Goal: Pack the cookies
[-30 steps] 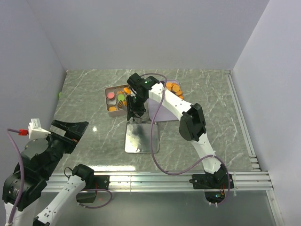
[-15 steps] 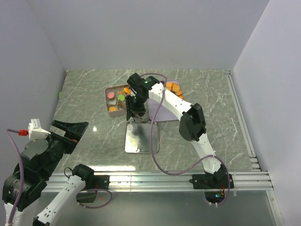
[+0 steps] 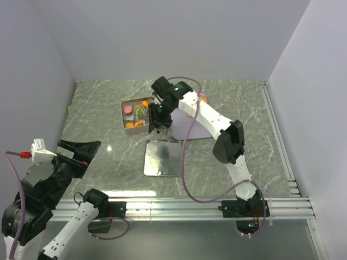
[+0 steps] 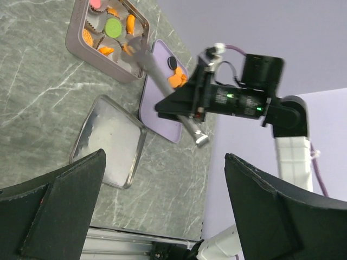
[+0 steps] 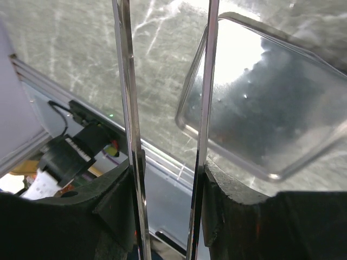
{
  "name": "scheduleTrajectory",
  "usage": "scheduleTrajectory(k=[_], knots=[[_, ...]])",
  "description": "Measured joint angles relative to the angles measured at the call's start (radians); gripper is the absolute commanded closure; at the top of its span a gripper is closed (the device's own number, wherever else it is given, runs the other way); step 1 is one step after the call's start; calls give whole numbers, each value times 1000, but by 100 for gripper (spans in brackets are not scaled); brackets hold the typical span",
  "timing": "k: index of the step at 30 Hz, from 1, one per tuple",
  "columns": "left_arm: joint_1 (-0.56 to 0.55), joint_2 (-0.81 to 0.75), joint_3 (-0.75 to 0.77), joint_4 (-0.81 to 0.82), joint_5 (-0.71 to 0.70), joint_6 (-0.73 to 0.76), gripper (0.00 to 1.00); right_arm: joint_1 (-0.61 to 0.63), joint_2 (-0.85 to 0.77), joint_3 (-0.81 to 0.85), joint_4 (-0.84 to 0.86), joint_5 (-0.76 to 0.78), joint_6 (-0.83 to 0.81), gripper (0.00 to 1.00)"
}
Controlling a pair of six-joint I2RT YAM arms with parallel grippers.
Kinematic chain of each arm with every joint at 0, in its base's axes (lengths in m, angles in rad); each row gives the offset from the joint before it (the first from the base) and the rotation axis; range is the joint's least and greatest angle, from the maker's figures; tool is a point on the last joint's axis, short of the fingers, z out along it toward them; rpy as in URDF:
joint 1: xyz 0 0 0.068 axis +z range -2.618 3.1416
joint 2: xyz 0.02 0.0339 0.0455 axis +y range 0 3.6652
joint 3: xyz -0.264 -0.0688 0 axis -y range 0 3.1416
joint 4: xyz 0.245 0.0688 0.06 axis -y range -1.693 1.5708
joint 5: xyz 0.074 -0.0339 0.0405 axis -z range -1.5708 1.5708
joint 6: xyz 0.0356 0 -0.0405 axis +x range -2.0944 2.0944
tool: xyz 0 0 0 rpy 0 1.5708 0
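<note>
Small orange, pink and green cookies (image 3: 139, 112) lie in paper cups in the open tin (image 3: 126, 116); they also show in the left wrist view (image 4: 112, 26). More orange cookies (image 4: 177, 79) and a black one lie on the lavender tray (image 4: 160, 93). My right gripper (image 3: 159, 116) is shut on metal tongs (image 4: 156, 69), whose tips reach over the tin's middle. I cannot tell whether the tips hold a cookie. The tongs' two blades (image 5: 126, 81) run up the right wrist view. My left gripper (image 4: 164, 158) is open and empty, high at the front left (image 3: 81, 151).
The tin's silver lid (image 3: 161, 157) lies inside up on the marble table, in front of the tin and tray; it fills the right of the right wrist view (image 5: 271, 108). The right arm hides much of the lavender tray (image 3: 191, 129). White walls close in three sides.
The right arm's wrist has swung right and back, now covering the tray's cookies in the top view. Its gripper stays by the tin's right edge. The left arm has barely moved.
</note>
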Motion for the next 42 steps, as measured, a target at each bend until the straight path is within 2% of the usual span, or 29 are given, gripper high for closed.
scheduleTrajectory(k=[9,14,17,20,26,42], knots=[[0,-2,-41,24,30,-5,4,-116,-222,-33,-32,35,-37,51],[0,-1,-60,49,50,-5,4,-232,-364,-225,-33,79,-75,51],[0,-1,-79,72,62,-5,4,-303,-395,-325,-43,116,-101,51],[0,3,-99,82,70,-8,4,-344,-395,-404,-48,153,-125,51],[0,8,-130,121,87,-8,4,-350,-385,-489,-53,166,-148,50],[0,49,-147,179,78,3,1,-344,-159,-413,-58,215,-174,50]])
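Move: The pink cookie on the purple tray lies about 17 cm ahead of the right hand, 17 cm to its right and 15 cm below. The black cookie is some 5 cm farther right and 2 cm farther out than the pink one. From the right hand, the packing box is about 16 cm ahead and 8 cm left, and the steel tray about 4 cm back and 4 cm right. From the left hand, the pink cookie is roughly 35 cm ahead, 33 cm right and 32 cm below. Still pinching the tongs at an unchanged gap, the right hand lifts them away from the box by about 9 cm while swinging right over the purple tray, some 20 cm in all, then sinks and edges forward, bringing their tips close to the pink cookie. The wrist turns clockwise and brings its fingers nearly straight down. The left hand, empty and open, drifts a few centimetres forward, right and down. ##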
